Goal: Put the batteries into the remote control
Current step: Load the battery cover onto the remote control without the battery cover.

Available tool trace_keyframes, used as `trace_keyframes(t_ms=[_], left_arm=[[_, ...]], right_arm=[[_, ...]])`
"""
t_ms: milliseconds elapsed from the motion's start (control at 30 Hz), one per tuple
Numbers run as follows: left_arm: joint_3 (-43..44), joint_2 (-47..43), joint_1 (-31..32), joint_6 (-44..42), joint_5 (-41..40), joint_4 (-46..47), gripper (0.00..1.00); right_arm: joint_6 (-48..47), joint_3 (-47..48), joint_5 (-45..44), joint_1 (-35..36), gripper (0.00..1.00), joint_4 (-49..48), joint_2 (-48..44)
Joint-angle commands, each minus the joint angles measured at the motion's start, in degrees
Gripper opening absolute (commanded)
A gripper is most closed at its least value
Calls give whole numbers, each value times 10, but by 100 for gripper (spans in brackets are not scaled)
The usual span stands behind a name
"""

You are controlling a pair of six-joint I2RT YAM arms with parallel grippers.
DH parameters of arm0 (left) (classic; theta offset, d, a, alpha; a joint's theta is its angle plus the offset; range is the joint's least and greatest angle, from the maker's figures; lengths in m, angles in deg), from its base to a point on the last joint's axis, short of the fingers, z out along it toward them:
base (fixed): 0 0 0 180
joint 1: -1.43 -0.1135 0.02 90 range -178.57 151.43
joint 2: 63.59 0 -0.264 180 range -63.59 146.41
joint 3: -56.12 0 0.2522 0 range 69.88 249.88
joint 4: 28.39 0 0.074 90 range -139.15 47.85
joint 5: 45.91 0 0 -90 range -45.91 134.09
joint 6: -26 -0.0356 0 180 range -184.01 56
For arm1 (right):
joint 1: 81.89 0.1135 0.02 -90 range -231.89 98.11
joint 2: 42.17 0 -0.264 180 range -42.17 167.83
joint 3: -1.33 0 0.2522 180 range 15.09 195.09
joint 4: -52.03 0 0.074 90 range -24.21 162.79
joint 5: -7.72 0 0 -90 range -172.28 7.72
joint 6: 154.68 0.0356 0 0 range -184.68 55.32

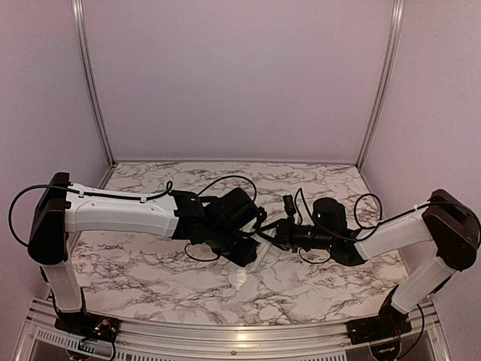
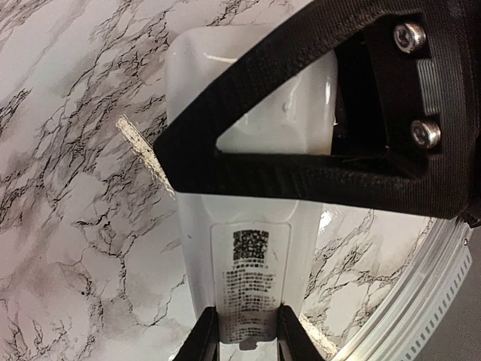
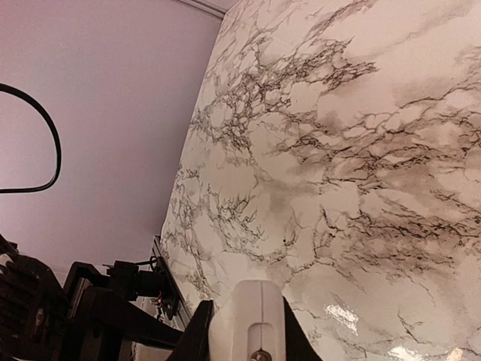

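The white remote control (image 2: 252, 248) is held above the marble table with its back toward the left wrist camera, showing a printed label panel. My left gripper (image 2: 246, 340) is shut on its near end, one finger on each side of the label. My right gripper (image 3: 248, 331) is shut on the other end (image 3: 252, 316), whose edge seam shows between the fingers. One black right finger (image 2: 316, 165) crosses over the remote in the left wrist view. In the top view both grippers (image 1: 252, 244) (image 1: 274, 235) meet at the table's middle and partly hide the remote. The batteries are out of view.
The marble tabletop (image 1: 150, 271) lies under both arms, with pale walls behind and at the sides. An aluminium rail (image 2: 421, 286) runs along the table's near edge. Loose black cables (image 1: 225, 180) loop above the wrists.
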Motion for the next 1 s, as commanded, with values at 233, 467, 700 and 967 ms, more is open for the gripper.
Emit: trace_keyframes(t_ms=[233,467,700,967], left_arm=[[-18,6,-11,4,-22,-6,27],[-20,-3,-11,3,-23,-6,34],[-21,-9,-11,1,-28,-6,39],[-23,-26,-11,0,-10,4,53]], right_arm=[[63,4,67,1,0,-111,-36],[72,-6,71,-7,0,-116,-48],[84,-15,75,-14,0,-127,-50],[88,-22,78,-19,0,-134,-50]])
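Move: The left hand already has the battery cover's near end between its fingers, with the cover's middle about 2 cm ahead of them, 1 cm to the right and about level. The remote's middle lies some 4 cm ahead and 2 cm to the right of that hand. From the right hand, gripping the remote's far part, the remote's middle is roughly 3 cm back, 2 cm left and 1 cm lower, the cover's about 5 cm back and 3 cm left. The left fingers let go of the cover's near end, opening to about twice their gap as the hand eases up roughly 1.5 cm. The right fingers keep their pinch across the remote's far part; that hand also rises about 1.5 cm, draws some 1 cm to the right and tips its fingertips up by around 5 degrees. ##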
